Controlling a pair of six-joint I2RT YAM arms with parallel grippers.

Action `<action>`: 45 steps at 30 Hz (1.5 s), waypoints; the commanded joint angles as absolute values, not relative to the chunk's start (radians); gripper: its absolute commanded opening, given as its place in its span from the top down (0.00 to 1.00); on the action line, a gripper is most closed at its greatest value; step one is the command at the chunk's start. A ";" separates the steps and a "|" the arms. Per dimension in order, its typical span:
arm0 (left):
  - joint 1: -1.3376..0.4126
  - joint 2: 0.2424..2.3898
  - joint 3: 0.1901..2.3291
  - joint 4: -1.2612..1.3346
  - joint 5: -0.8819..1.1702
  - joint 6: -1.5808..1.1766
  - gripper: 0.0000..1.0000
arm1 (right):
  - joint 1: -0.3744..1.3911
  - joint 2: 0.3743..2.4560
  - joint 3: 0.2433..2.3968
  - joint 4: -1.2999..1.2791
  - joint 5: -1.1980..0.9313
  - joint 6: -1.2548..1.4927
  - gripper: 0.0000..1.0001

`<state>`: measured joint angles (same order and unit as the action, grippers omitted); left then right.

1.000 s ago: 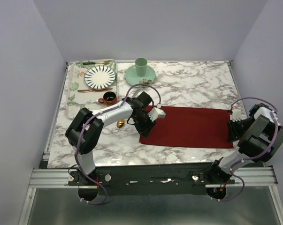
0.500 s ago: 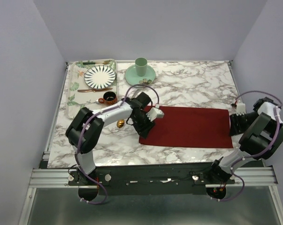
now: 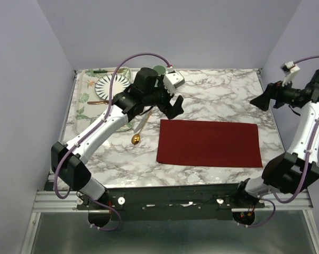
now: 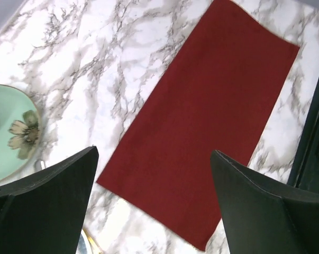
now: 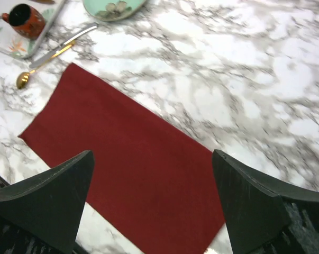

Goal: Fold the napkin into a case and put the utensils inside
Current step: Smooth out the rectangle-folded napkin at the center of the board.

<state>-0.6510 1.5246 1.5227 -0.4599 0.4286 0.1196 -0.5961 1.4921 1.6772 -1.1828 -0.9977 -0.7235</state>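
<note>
The dark red napkin (image 3: 209,143) lies flat on the marble as a long folded rectangle, the case; it also fills the left wrist view (image 4: 201,116) and the right wrist view (image 5: 127,153). The silver knife (image 5: 64,46) and gold spoon (image 5: 23,80) lie side by side just off its left end, with the spoon's bowl (image 3: 135,139) nearest the front. My left gripper (image 3: 175,108) hangs open above the cloth's far left corner (image 4: 154,153), holding nothing. High at the far right, my right gripper (image 3: 256,101) is open and empty too (image 5: 151,153).
A floral tray (image 3: 84,100) at the back left carries a striped plate (image 3: 110,84) and a small orange-brown cup (image 5: 24,18). A mint green saucer (image 4: 6,132) sits behind the cloth, largely hidden by my left arm in the top view. The table's metal rail (image 3: 175,193) runs along the front.
Both grippers have let go of the cloth's ends, opened wide and risen. The left arm swung up and back; the right lifted towards the far right. The cloth stays flat.
</note>
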 commanded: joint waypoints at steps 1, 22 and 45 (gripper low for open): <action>-0.632 1.624 1.538 -0.371 0.506 -0.031 0.01 | -0.390 1.381 1.444 -0.735 -0.890 -0.364 0.00; -0.614 1.969 1.209 0.566 0.730 -1.053 0.01 | -0.236 1.716 1.026 -0.339 -1.118 0.278 0.00; -0.543 2.243 1.180 0.752 0.611 -1.247 0.01 | -0.150 1.987 1.019 -0.057 -0.974 0.548 0.00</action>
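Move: The middle of the folded napkin's far edge lies about 22 cm right and 6 cm ahead of the left hand, and some 19 cm left and 5 cm ahead of the right. It is roughly 29 cm below both. The napkin's middle is 12 cm nearer than that edge. From the left hand, also far below, the gold spoon is 12 cm left and 4 ahead, the green plate 4 left and 26 ahead. Each wide-open gripper brings its lower finger down to the napkin just by the far edge, the right's coming to rest on it. The left sinks about 22 cm while going right and forward; the right sinks 25 cm, swinging well left and a little forward. Both roll some 70 degrees, one finger above the other, tips facing. ##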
